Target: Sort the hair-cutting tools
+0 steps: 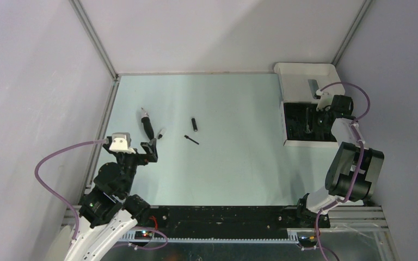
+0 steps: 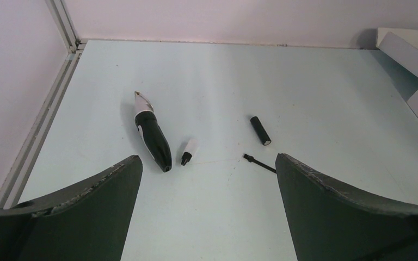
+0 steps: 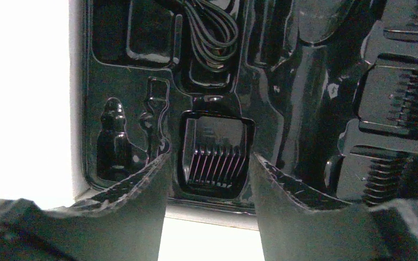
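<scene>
The black trimmer body (image 1: pixel 147 124) with its silver tip lies at the left of the table; it also shows in the left wrist view (image 2: pixel 152 133). Beside it lie a small white piece with a black end (image 2: pixel 189 151), a short black cylinder (image 2: pixel 260 130) and a thin black stick (image 2: pixel 259 163). My left gripper (image 2: pixel 208 163) is open and empty, just short of these pieces. My right gripper (image 3: pixel 209 157) is open and empty, over the box's black insert (image 3: pixel 114 70). A squarish comb attachment (image 3: pixel 216 163) sits in a moulded pocket between its fingers.
The white box (image 1: pixel 305 76) stands at the back right, lid open behind its insert (image 1: pixel 299 128). More comb pieces (image 3: pixel 397 95) and a coiled cable (image 3: pixel 207 32) lie in other pockets. A metal rail (image 1: pixel 104 119) runs along the table's left edge.
</scene>
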Tool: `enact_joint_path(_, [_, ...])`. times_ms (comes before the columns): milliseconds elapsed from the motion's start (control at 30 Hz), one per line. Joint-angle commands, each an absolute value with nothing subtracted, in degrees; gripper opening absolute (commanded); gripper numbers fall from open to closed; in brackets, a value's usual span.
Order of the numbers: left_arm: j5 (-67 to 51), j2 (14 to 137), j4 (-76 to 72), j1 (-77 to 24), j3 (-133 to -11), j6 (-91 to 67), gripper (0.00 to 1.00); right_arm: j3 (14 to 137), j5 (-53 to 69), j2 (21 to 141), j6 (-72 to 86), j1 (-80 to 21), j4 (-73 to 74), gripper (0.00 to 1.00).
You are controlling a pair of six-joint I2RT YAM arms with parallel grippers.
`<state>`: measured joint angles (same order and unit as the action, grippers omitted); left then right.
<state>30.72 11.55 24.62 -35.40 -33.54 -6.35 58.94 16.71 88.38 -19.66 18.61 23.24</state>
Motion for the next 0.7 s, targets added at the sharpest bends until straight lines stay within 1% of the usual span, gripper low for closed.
enact_joint_path(0, [29.98, 11.32, 22.86, -35.65, -33.49, -5.1, 1.0, 59.0, 14.07, 86.42, -18.27, 18.87, 21.06, 0.53])
enact_joint_path(33, [29.93, 11.29, 22.85, -35.67, -33.47, -5.1, 1.0, 59.02, 13.76, 86.29, -17.91, 18.89, 20.82, 0.49])
enact_joint_path(67, [29.95, 11.36, 22.85, -35.68, -33.48, -5.1, 1.0, 59.0, 13.59, 86.21, -17.79, 18.89, 20.74, 0.39])
enact_joint_path(100, [29.86, 11.41, 22.83, -35.68, -33.48, -5.08, 1.0, 59.0, 13.61, 86.22, -17.41, 18.9, 20.61, 0.34])
enact_joint_path(133, [29.81, 11.42, 22.82, -35.68, -33.48, -5.09, 1.0, 58.99, 13.69, 86.35, -17.23, 18.9, 20.54, 0.24])
enact_joint_path(200, [29.81, 11.5, 22.83, -35.62, -33.48, -5.1, 1.0, 59.01, 13.89, 86.73, -16.79, 18.85, 20.63, 0.17])
enact_joint_path(333, [29.71, 11.53, 22.79, -35.63, -33.46, -5.1, 1.0, 58.98, 14.53, 88.09, -16.3, 18.53, 21.1, 0.15])
enact_joint_path(600, [29.55, 11.57, 22.82, -35.68, -33.45, -5.09, 0.98, 59.04, 13.48, 92.44, -15.93, 17.39, 21.51, 0.15])
enact_joint_path(633, [29.54, 11.58, 22.83, -35.66, -33.47, -5.09, 0.98, 59.01, 13.02, 92.89, -16.01, 17.22, 17.51, 0.15])
enact_joint_path(667, [29.56, 11.6, 22.8, -35.67, -33.42, -5.12, 0.98, 59.0, 12.7, 93.71, -16.13, 16.87, 20.83, 0.15])
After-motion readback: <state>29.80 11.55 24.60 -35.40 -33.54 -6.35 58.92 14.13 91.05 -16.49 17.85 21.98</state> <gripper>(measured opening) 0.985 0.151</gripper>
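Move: The comb in its front slot of the box lies right under the right hand, some 3 cm below and about 1 cm ahead. The coiled cord lies about 7 cm beyond the comb, the empty brush slot some 3 cm to the comb's left and 2 cm farther out, the nearest right-hand comb about 9 cm to its right. From the left hand the comb is roughly 54 cm right, 17 cm ahead and 21 cm below. Over the comb, already let go in its slot, the right hand's parted fingers come nearly shut while the hand hovers, shifting barely half a centimetre right. The hand then sinks about 1.5 cm towards the middle of the comb, the tips still going down and seeming to meet its top. ##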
